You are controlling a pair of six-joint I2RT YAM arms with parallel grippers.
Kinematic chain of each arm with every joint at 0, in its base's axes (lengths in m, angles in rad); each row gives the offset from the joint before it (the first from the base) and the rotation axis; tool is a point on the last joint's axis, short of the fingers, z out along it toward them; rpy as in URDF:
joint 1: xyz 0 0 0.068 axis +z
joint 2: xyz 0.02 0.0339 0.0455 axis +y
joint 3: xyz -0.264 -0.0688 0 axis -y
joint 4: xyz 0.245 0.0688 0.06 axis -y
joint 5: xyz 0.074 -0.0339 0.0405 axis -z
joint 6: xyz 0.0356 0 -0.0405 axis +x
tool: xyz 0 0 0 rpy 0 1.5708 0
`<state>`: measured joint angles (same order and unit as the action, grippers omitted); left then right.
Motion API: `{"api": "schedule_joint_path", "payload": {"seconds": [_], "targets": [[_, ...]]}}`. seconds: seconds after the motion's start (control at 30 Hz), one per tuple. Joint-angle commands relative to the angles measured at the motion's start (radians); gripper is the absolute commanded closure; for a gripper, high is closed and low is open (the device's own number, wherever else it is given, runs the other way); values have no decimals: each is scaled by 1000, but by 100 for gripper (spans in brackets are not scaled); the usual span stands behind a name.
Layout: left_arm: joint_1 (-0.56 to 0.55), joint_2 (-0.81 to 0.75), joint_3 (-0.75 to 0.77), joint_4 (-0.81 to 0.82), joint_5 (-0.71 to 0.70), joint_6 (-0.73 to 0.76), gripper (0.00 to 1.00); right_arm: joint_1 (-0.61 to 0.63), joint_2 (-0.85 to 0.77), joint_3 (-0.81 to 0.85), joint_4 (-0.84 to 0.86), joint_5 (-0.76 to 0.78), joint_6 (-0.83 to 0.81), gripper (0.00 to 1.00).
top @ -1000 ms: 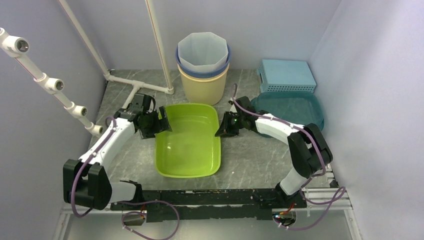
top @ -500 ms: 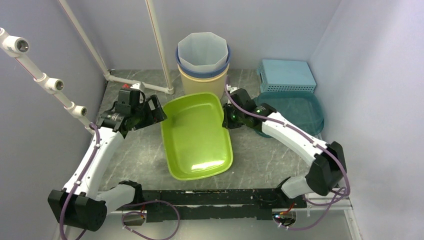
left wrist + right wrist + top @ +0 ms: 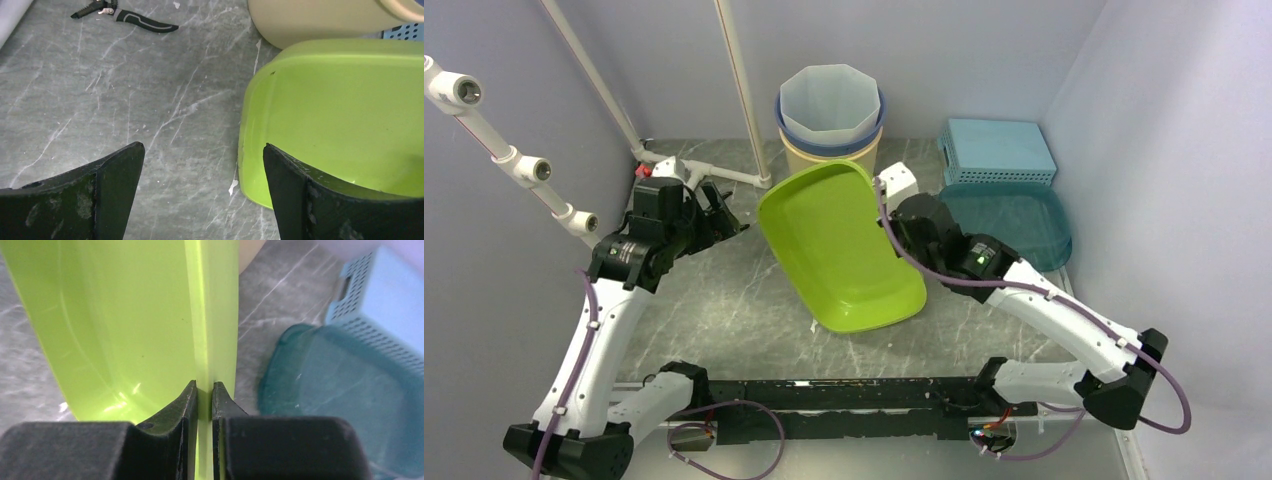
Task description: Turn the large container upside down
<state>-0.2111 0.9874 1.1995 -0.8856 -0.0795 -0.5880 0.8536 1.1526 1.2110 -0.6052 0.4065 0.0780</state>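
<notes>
The large container is a lime-green tub (image 3: pixel 839 250), tilted steeply with its hollow facing left and its low end near the table. My right gripper (image 3: pixel 887 208) is shut on its raised right rim; the right wrist view shows the rim (image 3: pixel 210 315) pinched between the two fingers of this gripper (image 3: pixel 204 386). My left gripper (image 3: pixel 724 215) hovers left of the tub, open and holding nothing. In the left wrist view the tub's near corner (image 3: pixel 340 115) sits behind the right finger of the gripper (image 3: pixel 202 145), apart from it.
Stacked buckets (image 3: pixel 830 130) stand just behind the tub. A teal tray (image 3: pixel 1014 220) and a light blue basket (image 3: pixel 998 150) lie at the right. White pipework (image 3: pixel 694 170) runs along the back left. A black tool (image 3: pixel 135 19) lies on the grey table.
The tub lay flat on the table; my right gripper has lifted its right rim and tipped it up. My left gripper has drawn back to the left, away from the tub.
</notes>
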Motion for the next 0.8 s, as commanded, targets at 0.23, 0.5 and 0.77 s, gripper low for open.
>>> {"api": "schedule_joint_path", "payload": {"seconds": [0.23,0.5,0.77], "targets": [[-2,-16,28,-27,-49,-52,6,258,4,-80,442,473,-452,100],[-2,-33,68,-35,-94,-29,6,295,31,-76,651,541,-658,100],[-3,-48,53,-50,-114,-33,6,348,69,-188,856,574,-943,100]]}}
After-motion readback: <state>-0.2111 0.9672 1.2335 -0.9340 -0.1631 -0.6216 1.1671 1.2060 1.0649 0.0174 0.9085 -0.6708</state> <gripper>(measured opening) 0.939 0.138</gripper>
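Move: Beside the right hand, already gripped by its right rim and off the table, the large green container has its middle about 10 cm to the left, 2 cm back and 9 cm lower. The cream bucket stands some 17 cm farther out than the hand, 13 cm left and 13 cm down; the overturned teal tub lies 6 cm ahead, 22 cm right and 22 cm down. From the open left hand, the container's middle is roughly 18 cm right, 1 cm back and 10 cm below. Tipping its fingers up by some 30 degrees until they point almost level, the right hand keeps its pinch on the container's right rim and lifts it about 6 cm while drifting nearly 4 cm left. As it goes, it rolls left side down by about 25 degrees, swinging the container over. ##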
